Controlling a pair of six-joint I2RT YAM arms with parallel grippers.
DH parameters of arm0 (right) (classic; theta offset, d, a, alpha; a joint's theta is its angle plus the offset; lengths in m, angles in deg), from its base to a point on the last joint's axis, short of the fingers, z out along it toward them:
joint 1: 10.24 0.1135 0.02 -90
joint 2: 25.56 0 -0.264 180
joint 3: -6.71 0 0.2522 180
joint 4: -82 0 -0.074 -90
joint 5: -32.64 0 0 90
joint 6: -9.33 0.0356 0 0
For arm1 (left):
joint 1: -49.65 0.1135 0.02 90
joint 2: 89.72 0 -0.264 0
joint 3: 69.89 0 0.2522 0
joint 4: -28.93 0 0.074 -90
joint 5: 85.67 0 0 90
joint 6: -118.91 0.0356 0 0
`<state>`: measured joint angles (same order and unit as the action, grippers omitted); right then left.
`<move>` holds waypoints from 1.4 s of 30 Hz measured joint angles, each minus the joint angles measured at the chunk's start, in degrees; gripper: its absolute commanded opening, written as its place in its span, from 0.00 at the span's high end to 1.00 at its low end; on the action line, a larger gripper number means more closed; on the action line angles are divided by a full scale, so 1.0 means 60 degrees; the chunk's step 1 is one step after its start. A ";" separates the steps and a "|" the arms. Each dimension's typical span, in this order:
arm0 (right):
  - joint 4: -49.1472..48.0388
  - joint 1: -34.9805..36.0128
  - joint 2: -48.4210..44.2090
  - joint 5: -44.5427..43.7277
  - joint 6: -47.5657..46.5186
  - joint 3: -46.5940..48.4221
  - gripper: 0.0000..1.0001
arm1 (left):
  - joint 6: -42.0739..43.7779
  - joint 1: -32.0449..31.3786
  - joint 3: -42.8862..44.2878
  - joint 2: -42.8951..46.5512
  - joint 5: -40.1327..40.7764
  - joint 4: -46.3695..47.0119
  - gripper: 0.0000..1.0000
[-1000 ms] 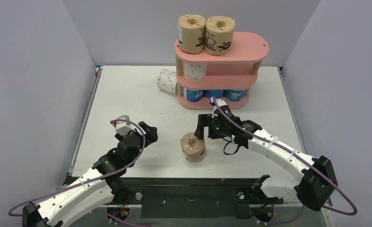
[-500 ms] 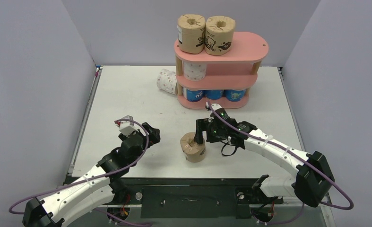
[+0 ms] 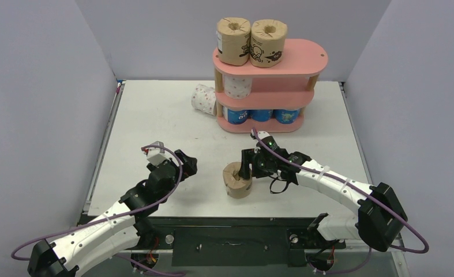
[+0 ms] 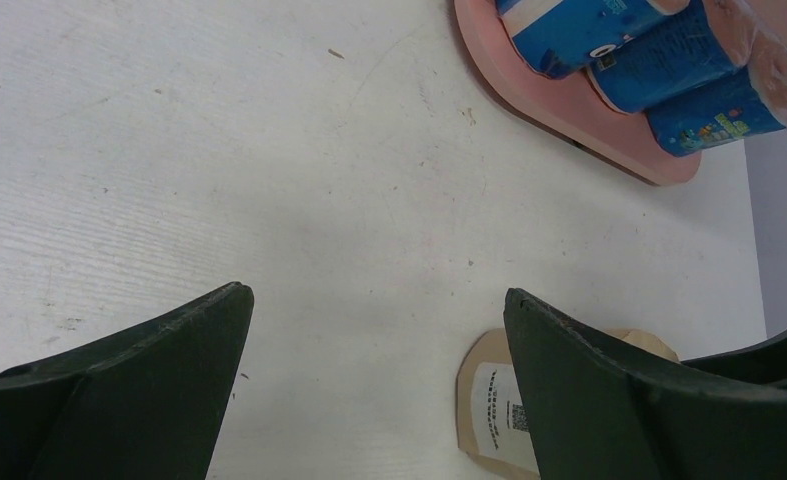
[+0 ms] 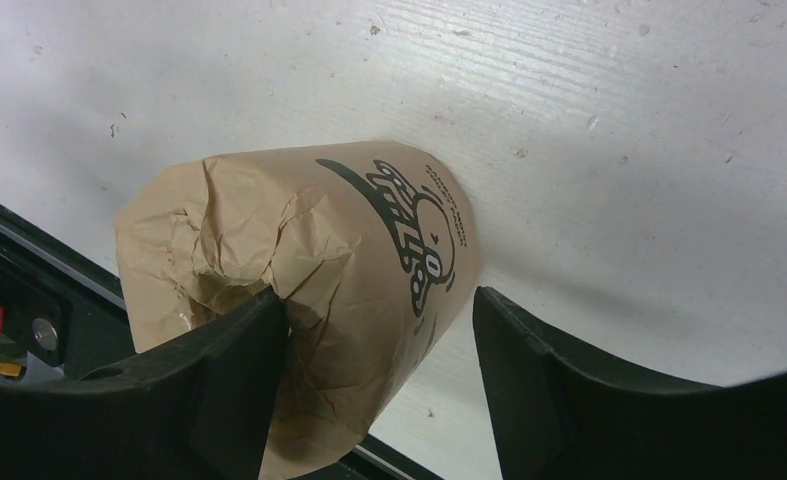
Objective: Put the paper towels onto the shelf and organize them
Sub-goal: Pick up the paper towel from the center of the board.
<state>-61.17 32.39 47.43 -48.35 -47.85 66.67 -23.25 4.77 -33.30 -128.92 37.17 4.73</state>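
Observation:
A brown paper towel roll (image 3: 236, 181) with black print stands upright on the table near the front edge. My right gripper (image 3: 246, 166) is open and straddles it. In the right wrist view one finger (image 5: 239, 350) reaches into the hole in the crumpled end of this roll (image 5: 309, 250), while the other finger (image 5: 529, 350) stands a little off its side. My left gripper (image 3: 185, 164) hovers open over bare table to the roll's left, holding nothing. The pink shelf (image 3: 305, 56) carries two brown rolls (image 3: 233, 39) on top, one white dotted roll (image 3: 237, 86) in the middle and three blue rolls (image 3: 262, 114) at the bottom.
Another white dotted roll (image 3: 203, 99) lies on the table against the shelf's left end. Grey walls close in the table on three sides. The left wrist view shows the shelf's bottom board (image 4: 569, 115), the blue rolls (image 4: 669, 60) and the brown roll's label (image 4: 484, 400).
My right gripper came down around the brown roll while its jaws narrowed. The roll stayed upright. My left arm crept slightly to the right.

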 measured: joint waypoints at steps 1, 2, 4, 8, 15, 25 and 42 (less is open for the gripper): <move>-0.0040 0.0004 0.0000 0.0007 0.0033 -0.0029 0.45 | -0.0007 0.0000 -0.0004 0.0000 -0.0015 0.0004 0.03; -0.0062 0.0018 0.0000 0.0004 0.0062 -0.0047 0.45 | -0.0015 0.0004 -0.0004 -0.0004 -0.0026 0.0004 0.03; -0.0095 0.0033 0.0000 0.0004 0.0102 -0.0051 0.46 | -0.0029 0.0007 -0.0004 -0.0007 -0.0029 0.0004 0.03; -0.0120 0.0036 0.0000 0.0022 0.0127 -0.0055 0.42 | -0.0029 0.0007 -0.0004 -0.0080 -0.0036 0.0036 0.04; -0.0255 0.0036 0.0102 0.0109 0.0142 -0.0124 0.43 | -0.0033 0.0011 -0.0004 -0.0204 -0.0098 0.0069 0.03; -0.0470 0.0058 0.0259 0.0244 0.0200 -0.0120 0.66 | -0.0055 0.0069 -0.0007 -0.0310 -0.0138 0.0069 0.03; 0.3268 -0.1872 -0.1785 -0.0616 -0.0652 0.3126 0.69 | -0.0025 0.0255 -0.0007 0.0135 -0.0135 0.0047 0.03</move>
<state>-41.57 21.16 36.72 -52.04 -51.76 85.42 -23.41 6.30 -33.34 -128.11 36.36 5.01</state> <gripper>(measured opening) 0.345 0.966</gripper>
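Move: The brown paper towel stands upright under the right hand, its middle about 3 cm to the left, 2 cm back and 4 cm below, with the open fingers already astride its near rim. The pink shelf's middle is roughly 31 cm ahead, 8 cm right and 8 cm up; the lying patterned roll is about 36 cm ahead and 16 cm left, 5 cm below. From the left hand the paper towel lies some 16 cm right, 6 cm back and 8 cm below. Pinching the wall of the brown paper towel, one finger in the core and the other outside, the right hand closes its fingers while staying nearly in place. Then it lifts quickly, about 13 cm up, drifting some 6 cm right and 4 cm forward towards the shelf, while the wrist tips up and turns clockwise, each by 10 degrees or so. ##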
